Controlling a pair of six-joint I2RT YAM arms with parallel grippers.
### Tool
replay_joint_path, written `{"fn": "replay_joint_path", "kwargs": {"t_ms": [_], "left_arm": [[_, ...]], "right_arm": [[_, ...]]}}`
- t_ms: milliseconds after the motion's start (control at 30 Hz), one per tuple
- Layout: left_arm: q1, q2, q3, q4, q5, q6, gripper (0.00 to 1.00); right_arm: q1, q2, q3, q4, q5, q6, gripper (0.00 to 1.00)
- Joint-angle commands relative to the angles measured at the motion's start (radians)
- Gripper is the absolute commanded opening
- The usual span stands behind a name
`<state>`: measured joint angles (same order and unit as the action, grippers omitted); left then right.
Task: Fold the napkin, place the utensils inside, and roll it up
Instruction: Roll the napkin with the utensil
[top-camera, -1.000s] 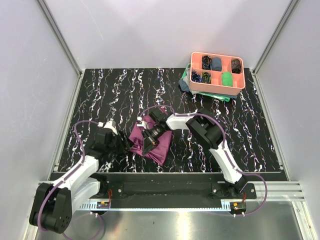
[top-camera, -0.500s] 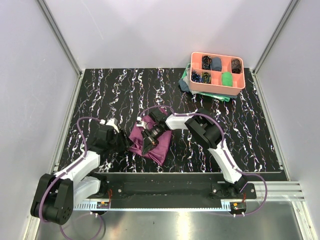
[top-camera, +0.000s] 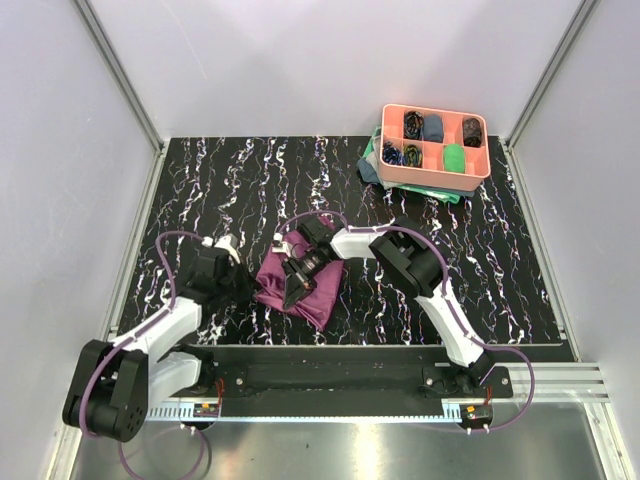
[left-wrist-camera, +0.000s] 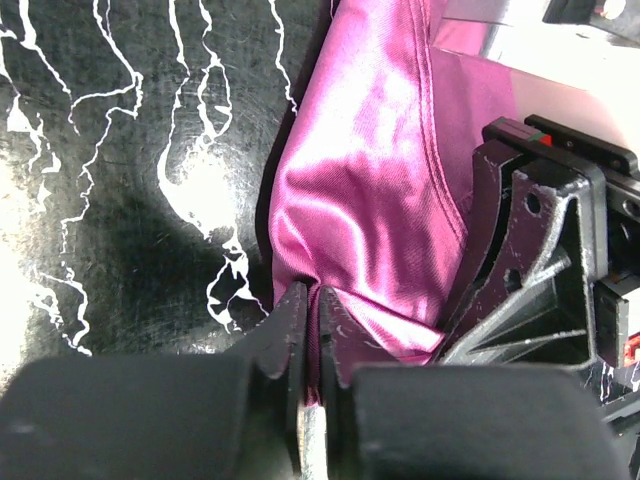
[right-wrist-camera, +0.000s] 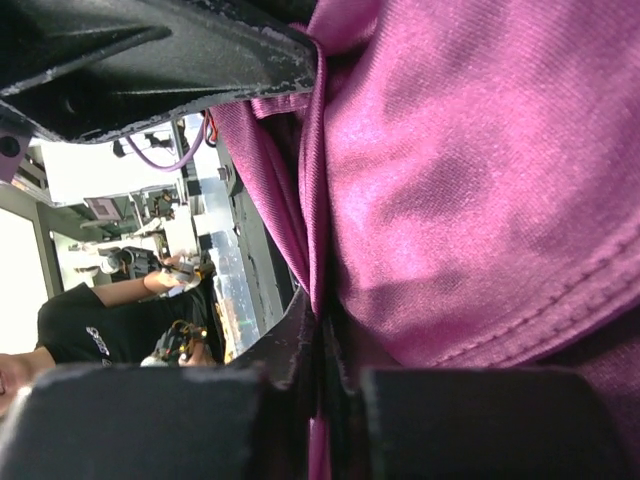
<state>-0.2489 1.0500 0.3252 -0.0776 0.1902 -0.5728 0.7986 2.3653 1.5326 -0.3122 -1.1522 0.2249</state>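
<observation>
The plum-purple napkin (top-camera: 320, 290) lies bunched on the black marbled table in front of the arms. My left gripper (top-camera: 250, 288) is at its left edge. In the left wrist view the gripper (left-wrist-camera: 312, 300) is shut, with a thin fold of the napkin (left-wrist-camera: 370, 180) pinched between its fingertips. My right gripper (top-camera: 292, 296) reaches in from the right and points down into the cloth. Seen from the right wrist, that gripper (right-wrist-camera: 322, 325) is shut on a fold of the napkin (right-wrist-camera: 470, 180). The utensils are out of view.
A pink compartment tray (top-camera: 482, 160) holding small cloth rolls stands at the back right, on a teal-green cloth (top-camera: 371, 160). Aluminium frame rails and white walls border the table. The right gripper's body (left-wrist-camera: 540, 250) sits close beside my left fingers.
My left gripper has stayed at the napkin's left edge and shut on it. The right gripper has stayed on the cloth, barely moving.
</observation>
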Motion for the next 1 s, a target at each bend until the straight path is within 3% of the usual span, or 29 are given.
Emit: {"fn": "replay_joint_path", "kwargs": {"t_ms": [0,133,167,267,600,800,967], "left_arm": [[0.003,0.042,0.041,-0.031,-0.006,0.011,0.00],[0.003,0.079,0.069,-0.073,0.012,0.005,0.00],[0.003,0.090,0.080,-0.082,0.021,0.002,0.00],[0.003,0.105,0.113,-0.126,0.023,0.001,0.00],[0.003,0.123,0.195,-0.215,0.046,0.021,0.00],[0.003,0.123,0.192,-0.215,0.054,0.019,0.00],[0.003,0.117,0.190,-0.214,0.051,0.021,0.00]], "right_arm": [[-0.010,-0.093,0.008,-0.019,0.054,-0.004,0.14],[-0.012,-0.236,-0.038,-0.025,0.143,-0.036,0.41],[-0.012,-0.264,-0.069,-0.024,0.172,-0.060,0.53],[-0.009,-0.397,-0.167,-0.019,0.305,-0.139,0.67],[0.105,-0.741,-0.514,0.200,0.806,-0.260,0.77],[0.223,-0.759,-0.549,0.266,1.020,-0.340,0.83],[0.255,-0.756,-0.574,0.346,1.042,-0.389,0.97]]}}
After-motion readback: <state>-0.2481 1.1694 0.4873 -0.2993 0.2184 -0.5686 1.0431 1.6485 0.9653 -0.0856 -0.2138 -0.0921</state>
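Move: Pinching the near edge of the napkin, the right hand has the near-right corner about 7 cm to its right and 4 cm back, almost at its own height. The napkin's middle lies some 8 cm ahead and 4 cm to the right. The left fingers already grip the near-left corner, roughly 7 cm left and 4 cm ahead of the right hand; from the left hand, the napkin's middle is about 4 cm ahead and 11 cm right. Opening wide, the right fingers let go of the napkin's near edge; the hand rises about 8 cm while swinging right, then sinks some 3 cm with a slight drift back, ending open above the near-right corner. Its wrist turns roughly 60 degrees from pointing back-left to pointing left and down. The left hand stays put, keeps its pinch on the near-left corner and tips a little steeper. ##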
